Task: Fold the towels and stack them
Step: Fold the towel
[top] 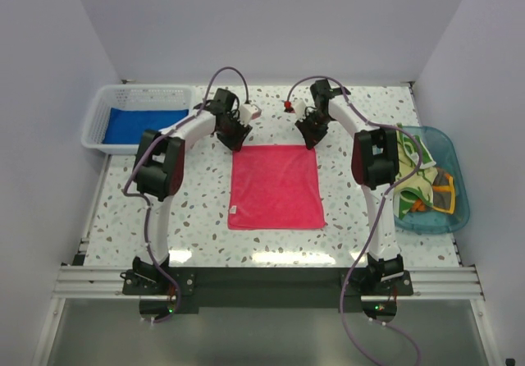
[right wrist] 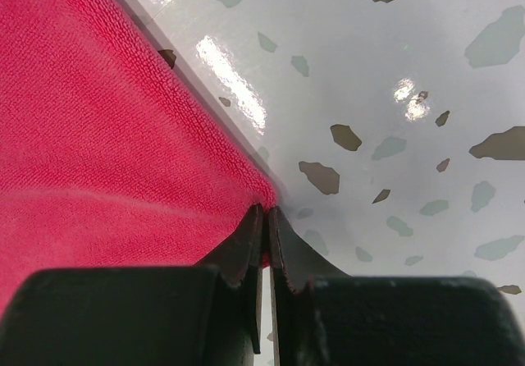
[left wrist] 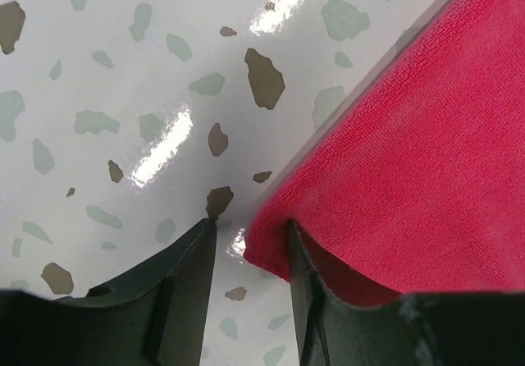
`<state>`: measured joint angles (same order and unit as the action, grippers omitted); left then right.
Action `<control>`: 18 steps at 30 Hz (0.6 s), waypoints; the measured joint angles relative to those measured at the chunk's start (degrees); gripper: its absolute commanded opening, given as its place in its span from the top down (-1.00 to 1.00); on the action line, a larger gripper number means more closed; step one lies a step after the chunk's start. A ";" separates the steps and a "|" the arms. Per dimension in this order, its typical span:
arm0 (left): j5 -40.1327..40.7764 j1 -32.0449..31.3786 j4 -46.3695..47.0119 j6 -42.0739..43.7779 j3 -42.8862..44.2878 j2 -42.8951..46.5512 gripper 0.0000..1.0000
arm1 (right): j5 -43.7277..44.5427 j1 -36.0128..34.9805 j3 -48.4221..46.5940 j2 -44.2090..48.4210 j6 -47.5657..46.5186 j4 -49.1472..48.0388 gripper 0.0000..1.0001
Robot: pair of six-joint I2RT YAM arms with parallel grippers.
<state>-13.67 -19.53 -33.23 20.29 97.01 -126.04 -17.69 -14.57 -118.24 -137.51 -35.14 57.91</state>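
A pink towel (top: 276, 187) lies flat and unfolded in the middle of the table. My left gripper (top: 232, 140) is down at its far left corner. In the left wrist view the left gripper (left wrist: 250, 225) is open, with the tip of the towel's corner (left wrist: 410, 136) between the fingers and the right finger against the cloth. My right gripper (top: 312, 140) is at the far right corner. The right wrist view shows the right gripper (right wrist: 266, 210) shut on that corner of the pink towel (right wrist: 98, 136).
A white slotted basket (top: 98, 112) at the back left holds a blue towel (top: 141, 125). A clear blue tub (top: 447, 148) at the right edge holds a green patterned towel (top: 410, 189) and a dark grey one with orange trim (top: 443, 194).
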 measured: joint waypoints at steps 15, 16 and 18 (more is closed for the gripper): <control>0.33 -0.07 0.13 -0.07 -0.13 -0.55 0.99 | 0.20 -0.07 0.59 0.37 0.28 -0.63 1.00; 0.24 -0.11 0.09 -0.02 -0.09 -0.55 1.00 | 0.22 -0.07 0.59 0.42 0.52 -0.68 1.00; 0.13 -0.11 0.02 0.04 0.00 -0.55 1.00 | 0.26 -0.13 0.90 0.74 1.29 -1.03 1.00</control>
<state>-13.54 -19.64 -33.21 20.34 97.01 -126.58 -17.43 -14.70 -117.34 -136.77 -33.85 56.88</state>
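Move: The red towel's far-left corner sits right between the left hand's half-open fingertips, about 1 cm below the hand point. Its far-right corner, pinched by the right hand, is some 22 cm to the left hand's right and level with it. The white basket is about 27 cm left and 8 cm ahead, and the towel's white tag some 18 cm straight back. From the right hand, the far-left corner is about 22 cm left and level ahead. Left hand sinks about half a centimetre, closing on the towel's far-left corner; right hand keeps pinching its corner. ##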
